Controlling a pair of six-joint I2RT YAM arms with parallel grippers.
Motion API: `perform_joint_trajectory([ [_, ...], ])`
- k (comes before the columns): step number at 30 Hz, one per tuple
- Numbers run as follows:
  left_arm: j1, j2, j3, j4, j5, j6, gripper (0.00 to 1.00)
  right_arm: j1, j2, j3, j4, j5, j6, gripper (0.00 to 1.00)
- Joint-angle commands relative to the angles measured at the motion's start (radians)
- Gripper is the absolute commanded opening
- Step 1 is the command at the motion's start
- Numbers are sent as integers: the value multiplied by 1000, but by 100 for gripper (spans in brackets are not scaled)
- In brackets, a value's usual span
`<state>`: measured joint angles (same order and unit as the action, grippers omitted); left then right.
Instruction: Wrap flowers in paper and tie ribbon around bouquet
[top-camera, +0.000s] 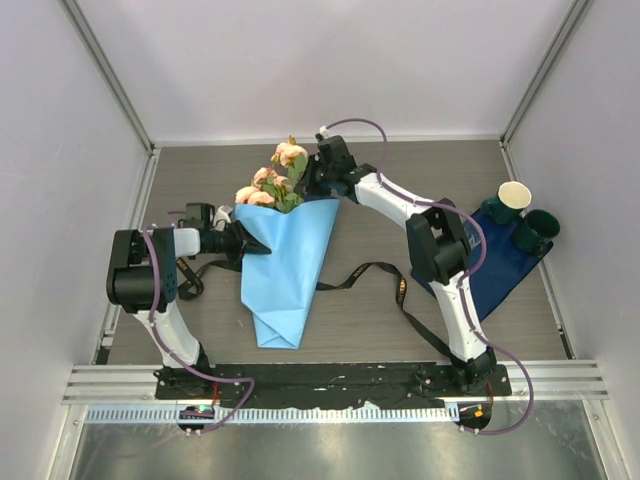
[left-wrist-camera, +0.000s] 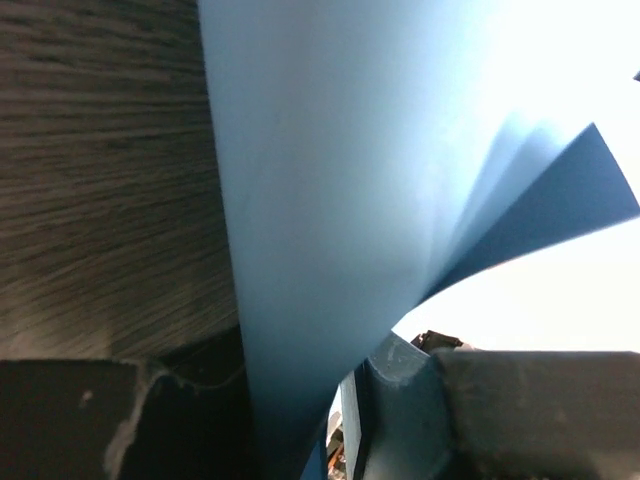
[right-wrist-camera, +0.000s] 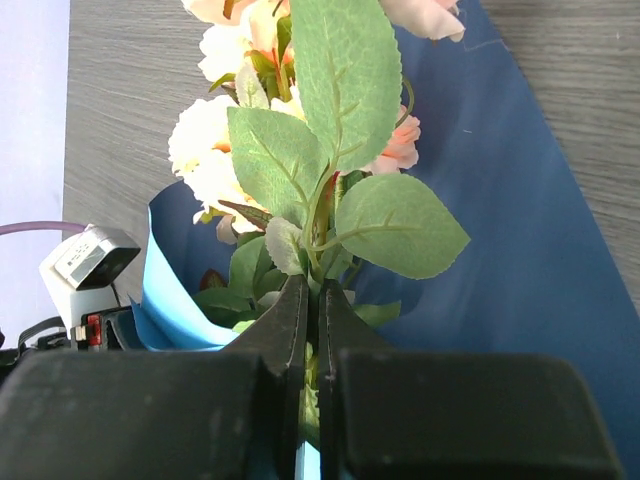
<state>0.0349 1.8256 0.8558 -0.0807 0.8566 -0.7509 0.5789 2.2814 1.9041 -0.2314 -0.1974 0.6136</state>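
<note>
The light blue paper (top-camera: 285, 270) lies folded into a cone on the table, its wide end at the back. The pink roses of the flowers (top-camera: 275, 180) stick out of that end. My right gripper (top-camera: 315, 185) reaches in from the right and is shut on the green stems (right-wrist-camera: 312, 300) just below the leaves (right-wrist-camera: 330, 100), with the paper's darker face (right-wrist-camera: 520, 250) behind. My left gripper (top-camera: 262, 247) sits at the cone's left edge. In its wrist view the paper (left-wrist-camera: 330, 200) runs between the parted jaws, with a gap by the right finger (left-wrist-camera: 480, 410). The black ribbon (top-camera: 370, 275) trails to the right of the cone.
A dark navy mat (top-camera: 500, 270) lies at the right under my right arm. Two dark green cups (top-camera: 540, 225), one white inside, stand at its far end. White walls close in the table on three sides.
</note>
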Motion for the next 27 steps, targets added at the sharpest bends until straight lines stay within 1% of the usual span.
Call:
perform_joint_trajectory([
  [1,2,-57,-18,-7,-16,2,29,19,-22,-11,-5,-7,23,1],
  [4,2,-75,-37,4,-37,-10,31,32,-5,-8,-22,16,11,7],
  [5,2,-83,-53,31,-37,-33,31,33,-3,-8,-28,35,6,9],
  [7,0,-94,-86,64,-44,-59,31,33,-3,-2,-37,53,-1,17],
  [8,0,-101,-96,100,-48,-82,31,33,-3,6,-67,68,-8,23],
  [9,0,-101,-104,111,-50,-87,32,33,-3,30,-91,105,-30,36],
  [11,2,-94,-116,122,-50,-93,34,33,-8,70,-178,137,-66,49],
  [12,0,-91,-118,122,-48,-93,35,32,-10,110,-215,180,-81,62],
  [13,2,-91,-120,122,-50,-93,38,32,-14,131,-288,194,-121,66],
  [14,2,-91,-120,122,-50,-93,39,32,-20,166,-322,235,-141,68],
  [16,2,-100,-113,114,-59,-82,43,32,-52,167,-368,295,-184,70],
  [17,2,-104,-107,93,-63,-76,45,30,-97,135,-384,309,-192,71],
  [18,2,-114,-98,84,-77,-67,48,29,-129,110,-387,323,-195,71],
  [19,2,-123,-81,50,-82,-50,49,27,-158,86,-399,349,-192,72],
  [20,0,-133,-75,9,-86,-44,49,26,-186,26,-405,360,-192,72],
  [21,2,-165,-67,-13,-93,-36,49,24,-250,-8,-413,372,-187,71],
  [22,2,-181,-51,-42,-125,-13,51,24,-278,-43,-433,403,-178,72],
  [23,0,-198,-38,-113,-140,8,53,24,-313,-122,-439,409,-167,71],
  [24,0,-219,-26,-157,-161,27,56,22,-377,-167,-445,412,-158,71],
  [25,0,-254,3,-203,-218,74,61,22,-419,-213,-460,418,-147,71],
  [26,2,-276,12,-281,-243,93,62,22,-459,-314,-468,418,-135,71],
  [27,0,-299,20,-307,-272,105,63,22,-546,-373,-467,415,-132,71],
])
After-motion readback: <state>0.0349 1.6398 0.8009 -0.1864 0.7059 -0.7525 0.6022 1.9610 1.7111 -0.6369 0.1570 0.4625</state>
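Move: Just below the right fingers, which pinch the leafy flower stems, the middle of the paper's mouth lies some 3 cm to the left, 2 cm back and 6 cm down; the clustered blooms are about 7 cm left, 3 cm farther out and 5 cm lower. Between the part-open left fingers sits the paper's left edge, with the mouth 12 cm ahead and 6 cm right, and the ribbon emerging 7 cm left and 4 cm back, 3 cm below. Easing the pinched stems about 2 cm down and a little back towards the paper's mouth, the right hand then opens wide, lets go and swings off right and back, roughly 11 cm sideways, rising and rolling some 25 degrees, right side up. The left hand draws back nearly 2 cm with the paper edge between its fingers, then opens wider and lifts about 2 cm. ##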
